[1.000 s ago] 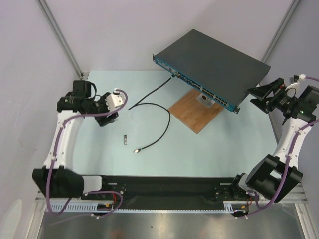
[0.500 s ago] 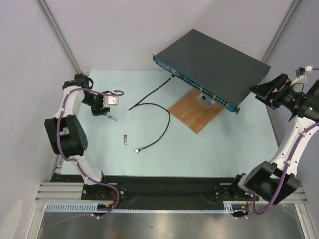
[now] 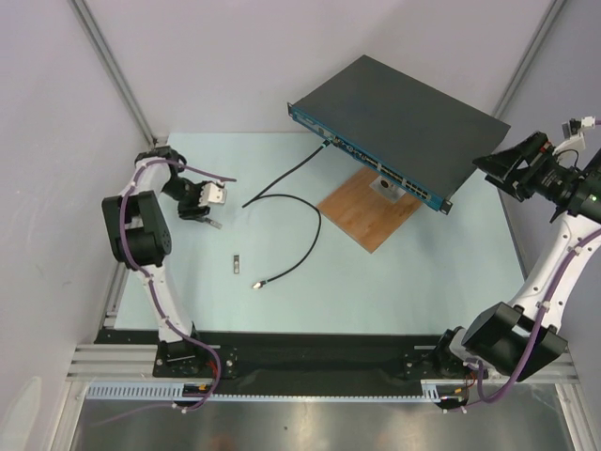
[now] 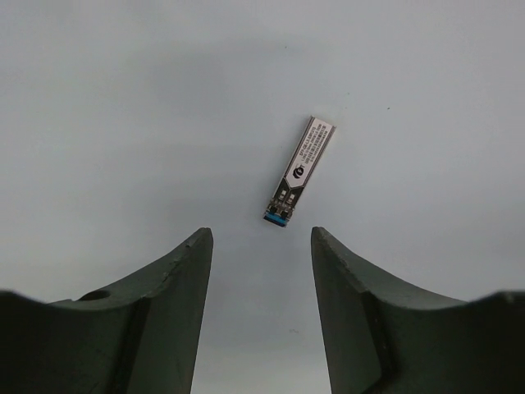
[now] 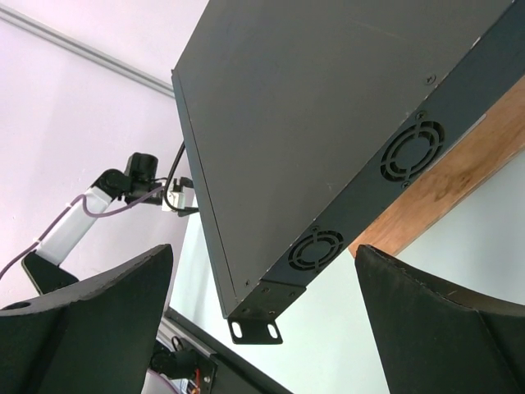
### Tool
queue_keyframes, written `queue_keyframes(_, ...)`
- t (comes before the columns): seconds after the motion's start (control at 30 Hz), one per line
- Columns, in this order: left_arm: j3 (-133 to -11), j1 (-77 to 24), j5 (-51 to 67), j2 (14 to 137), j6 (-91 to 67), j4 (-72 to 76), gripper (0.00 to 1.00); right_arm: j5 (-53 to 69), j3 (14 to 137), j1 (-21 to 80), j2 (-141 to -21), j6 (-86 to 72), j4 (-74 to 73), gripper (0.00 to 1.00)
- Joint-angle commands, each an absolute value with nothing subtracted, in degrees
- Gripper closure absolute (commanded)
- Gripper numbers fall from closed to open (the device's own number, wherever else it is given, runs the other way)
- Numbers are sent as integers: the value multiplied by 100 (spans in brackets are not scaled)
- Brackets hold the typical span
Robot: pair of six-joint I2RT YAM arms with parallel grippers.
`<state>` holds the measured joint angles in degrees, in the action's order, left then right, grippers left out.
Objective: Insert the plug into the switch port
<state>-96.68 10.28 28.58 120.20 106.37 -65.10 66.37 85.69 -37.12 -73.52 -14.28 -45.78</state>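
Observation:
The switch [image 3: 404, 108] has a matt black top and a blue ported front, and it rests tilted at the back right. The plug [image 3: 237, 264], a small silver module with a blue end, lies flat on the pale table. In the left wrist view the plug [image 4: 299, 171] lies just beyond the fingertips of my left gripper [image 4: 260, 231], blue end toward them. That left gripper [image 3: 205, 216] hovers open and empty at the left. My right gripper [image 3: 488, 174] is wide open beside the switch's right end. Its wrist view shows the gripper [image 5: 262, 250] empty, facing the switch's vented side [image 5: 410, 156].
A black cable [image 3: 305, 225] runs from a front port of the switch across the table to a free connector [image 3: 255, 282] near the plug. A brown wooden board [image 3: 362, 216] props the switch from below. Black rails run along the near edge.
My left arm has folded back toward the left wall, its gripper staying over the left of the table with jaws slightly narrower. My right gripper has lifted.

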Motion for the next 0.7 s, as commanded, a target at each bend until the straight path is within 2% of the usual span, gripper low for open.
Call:
queue_keyframes(0.0,-9993,1028,2927,12252,10925,-6803,44,6662,8903,-3753,-7321,-1424,-4605,1)
queue_keyframes(0.43,-9958,914,2786,12533,11048,-6776,51,6557,8991,-3832,-7453,-1450,-4632,0)
queue_keyframes(0.57,-9967,756,2699,12638,11013,-6864,57,6487,8939,-3841,-7462,-1441,-4641,1)
queue_keyframes(0.67,-9993,633,2549,12726,10952,-6987,67,6460,8947,-3858,-7462,-1441,-4632,1)
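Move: Just below the left hand lies the nearer loose plug, flat on the table, its middle about 4 cm down, 3 cm to the right and 2 cm back. The second loose plug lies some 12 cm back and 7 cm right of that one. The cable's bend is about 3 cm ahead and 12 cm right of the left hand. From the right hand, the nearer plug lies roughly 65 cm left, 9 cm ahead and 36 cm down. Sinking about 3.5 cm and slowing as it goes, the left hand brings its fingertips down on either side of the nearer plug's blue-tipped end, tilting slightly. Late on it eases about a centimetre to the right, towards the plug's middle, and back a little, while the fingers narrow clearly around that end; a firm pinch can't be made out. ##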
